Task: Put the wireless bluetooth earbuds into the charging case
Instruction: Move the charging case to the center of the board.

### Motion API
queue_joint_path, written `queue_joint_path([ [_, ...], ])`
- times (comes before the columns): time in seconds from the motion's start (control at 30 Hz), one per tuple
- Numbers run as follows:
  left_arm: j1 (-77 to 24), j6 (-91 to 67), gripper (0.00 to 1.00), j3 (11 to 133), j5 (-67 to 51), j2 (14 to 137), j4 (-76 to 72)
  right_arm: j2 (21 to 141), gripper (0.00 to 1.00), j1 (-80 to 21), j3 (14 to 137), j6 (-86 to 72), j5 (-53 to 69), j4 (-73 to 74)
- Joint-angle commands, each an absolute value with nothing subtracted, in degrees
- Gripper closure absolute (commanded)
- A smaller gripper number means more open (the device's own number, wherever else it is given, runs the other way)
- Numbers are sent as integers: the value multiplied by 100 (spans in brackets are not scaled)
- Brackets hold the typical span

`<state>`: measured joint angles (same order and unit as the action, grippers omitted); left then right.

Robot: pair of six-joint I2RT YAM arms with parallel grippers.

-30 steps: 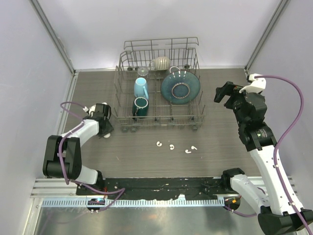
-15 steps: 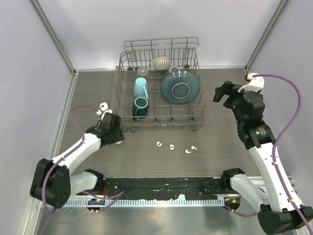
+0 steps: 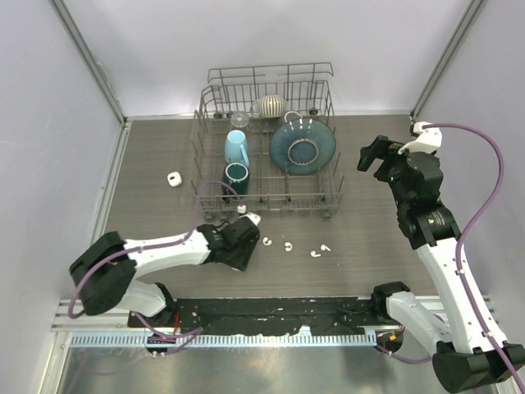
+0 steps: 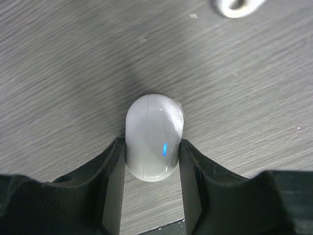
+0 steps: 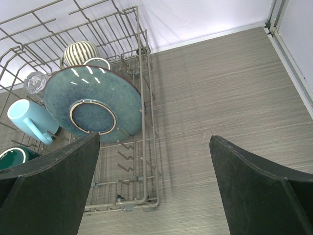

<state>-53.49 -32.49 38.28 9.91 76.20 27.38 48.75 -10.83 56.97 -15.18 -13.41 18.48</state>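
A smooth white charging case with a small blue light is pinched between the black fingers of my left gripper, just above the wood-grain table. In the top view the left gripper sits low at the front middle. Several tiny white earbuds lie just to its right. One blurred earbud shows ahead of the case in the left wrist view. My right gripper hangs open and holds nothing, raised to the right of the rack.
A wire dish rack at the back middle holds a teal plate, two mugs, a glass and a striped bowl. A small white object lies on the table left of the rack. Walls close in on both sides.
My left arm swung from the left side of the table by the rack's corner to the front middle beside the earbuds, carrying the case. The right arm barely moved.
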Motion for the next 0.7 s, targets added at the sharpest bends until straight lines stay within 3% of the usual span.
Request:
queue_joint_path([
  [0.0, -5940, -2567, 80, 4499, 984, 8260, 2733, 4764, 0, -1116, 5783, -1529, -1380, 1679],
  [0.17, -6354, -2259, 70, 4895, 1134, 8824, 2786, 4729, 0, -1116, 5792, -1485, -1433, 1723],
  [0.23, -6381, -2233, 50, 4878, 1108, 8763, 2742, 4729, 0, -1116, 5801, -1477, -1433, 1723],
  [0.4, -6390, -2224, 26, 4589, 1177, 8175, 2567, 4755, 0, -1108, 5818, -1433, -1328, 1723],
  [0.67, -6381, -2636, 12, 4184, 2466, 6945, 2794, 5044, 0, -1116, 6003, -1134, 443, 1951],
])
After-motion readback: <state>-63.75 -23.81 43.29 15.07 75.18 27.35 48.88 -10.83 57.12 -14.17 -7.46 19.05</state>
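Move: The left hand already holds the charging case low over the board; its set-down spot lies about 5 cm to the right and 2 cm back. The nearest earbud is some 7 cm ahead and 8 cm to the right, a second about 5 cm ahead and 15 cm to the right. From the high right hand the spot is roughly 34 cm to the left, 17 cm back and 30 cm below. Rightward and slightly back, the left hand carries the charging case low over the board for about 5 cm, turning it some 15-20 degrees clockwise. There it stops, opens its fingers wide to let the case go, then rises about 4 cm, easing back a little to the left. Late on, the open, empty right hand starts swinging left. ##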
